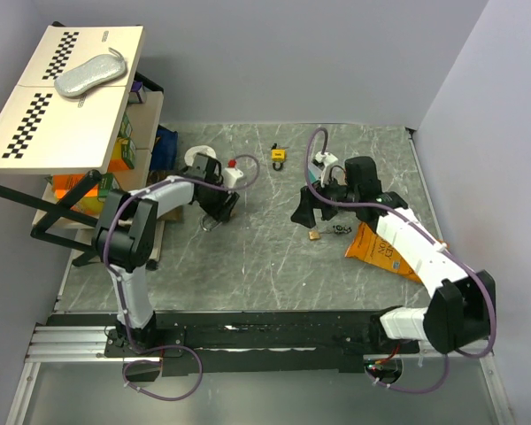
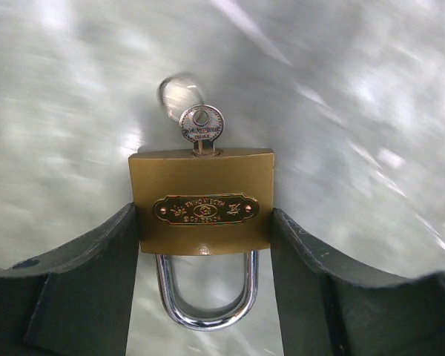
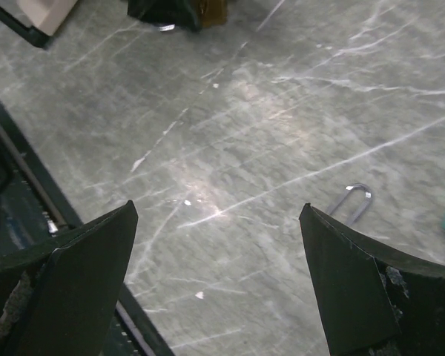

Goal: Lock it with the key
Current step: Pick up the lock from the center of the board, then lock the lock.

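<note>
A brass padlock (image 2: 202, 211) fills the left wrist view, its steel shackle (image 2: 206, 311) pointing toward the camera with both legs reaching the body. A small silver key (image 2: 201, 124) on a ring (image 2: 179, 90) sticks out of the far end. My left gripper (image 2: 205, 213) is shut on the padlock, one finger pressed to each side of the body. From above, that gripper (image 1: 219, 205) sits at the table's left middle and hides the lock. My right gripper (image 1: 311, 208) hangs open over bare table (image 3: 216, 210), with nothing between its fingers.
A small brass lock (image 1: 314, 235) and a dark bunch of keys (image 1: 339, 231) lie beside an orange packet (image 1: 376, 248). A yellow padlock (image 1: 278, 156) sits at the back. The small brass lock's shackle (image 3: 354, 202) lies near the right gripper. A shelf unit (image 1: 66, 97) stands at left.
</note>
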`<state>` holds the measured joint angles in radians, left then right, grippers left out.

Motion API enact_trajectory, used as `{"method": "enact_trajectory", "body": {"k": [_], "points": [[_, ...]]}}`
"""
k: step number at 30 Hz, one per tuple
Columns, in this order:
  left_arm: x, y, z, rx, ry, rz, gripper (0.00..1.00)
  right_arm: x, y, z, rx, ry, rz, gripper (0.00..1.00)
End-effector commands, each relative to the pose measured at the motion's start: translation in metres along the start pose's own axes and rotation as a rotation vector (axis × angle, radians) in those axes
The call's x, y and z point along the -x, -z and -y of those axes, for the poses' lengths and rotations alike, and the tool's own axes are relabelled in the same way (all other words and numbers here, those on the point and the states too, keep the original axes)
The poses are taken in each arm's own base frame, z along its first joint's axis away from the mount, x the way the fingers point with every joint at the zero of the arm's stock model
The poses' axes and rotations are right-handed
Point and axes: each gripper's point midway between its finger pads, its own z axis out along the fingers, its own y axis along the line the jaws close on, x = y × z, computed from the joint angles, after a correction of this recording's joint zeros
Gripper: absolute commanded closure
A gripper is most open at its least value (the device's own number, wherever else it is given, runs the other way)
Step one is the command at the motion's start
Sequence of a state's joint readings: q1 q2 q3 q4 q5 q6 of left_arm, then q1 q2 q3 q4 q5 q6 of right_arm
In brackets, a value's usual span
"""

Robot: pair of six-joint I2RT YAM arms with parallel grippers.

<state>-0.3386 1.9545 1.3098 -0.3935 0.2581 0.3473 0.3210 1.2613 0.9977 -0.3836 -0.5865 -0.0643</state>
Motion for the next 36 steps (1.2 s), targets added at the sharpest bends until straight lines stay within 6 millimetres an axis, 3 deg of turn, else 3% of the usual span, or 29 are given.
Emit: {"method": "enact_trajectory", "body": {"k": [1, 8, 14, 22, 27, 30, 36], "points": [[0.026, 0.027, 0.059, -0.127, -0.202, 0.125, 0.96, 0.007, -0.010, -0.014, 0.113, -0.141, -0.021, 0.01], [0.052, 0.062, 0.108, -0.191, -0.396, 0.263, 0.99, -0.016, -0.037, -0.012, 0.175, -0.342, -0.141, 0.01], [0.067, 0.089, 0.145, -0.237, -0.527, 0.357, 0.99, -0.020, -0.052, -0.010, 0.206, -0.431, -0.155, 0.01], [0.088, 0.118, 0.185, -0.325, -0.617, 0.437, 0.99, -0.011, -0.063, -0.039, 0.394, -0.483, -0.162, 0.01], [0.089, 0.129, 0.204, -0.340, -0.687, 0.482, 0.99, -0.020, -0.072, -0.059, 0.469, -0.445, -0.231, 0.01], [0.093, 0.138, 0.214, -0.344, -0.724, 0.509, 0.99, -0.029, -0.073, -0.070, 0.537, -0.489, -0.280, 0.08], [0.090, 0.142, 0.220, -0.349, -0.791, 0.505, 0.99, -0.025, -0.066, -0.094, 0.669, -0.485, -0.275, 0.30]]}}
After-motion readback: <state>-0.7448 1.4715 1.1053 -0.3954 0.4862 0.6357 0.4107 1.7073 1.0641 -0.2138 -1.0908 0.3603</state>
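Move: The lock, its key sticking out, is already between the left fingers close to the tabletop; the right hand hovers about 26 cm to the right, 11 back and 17 higher. From the right hand, the key is some 24 cm left, 13 ahead and 16 below. A small padlock lies under the right hand, about 6 cm ahead and 3 right, 18 down. The paper roll stands 14 cm ahead and 7 left of the left hand. Still pinching the lock, the left hand brings it back and right, about 15 cm each way, lifting it roughly 13 cm after a level start and swinging clockwise some 40 degrees, towards the right hand. The open right hand comes left about 9 cm and down 5, drawing back late, its wrist turning strongly; at the key end its fingers begin closing, though touch can't be made out. ##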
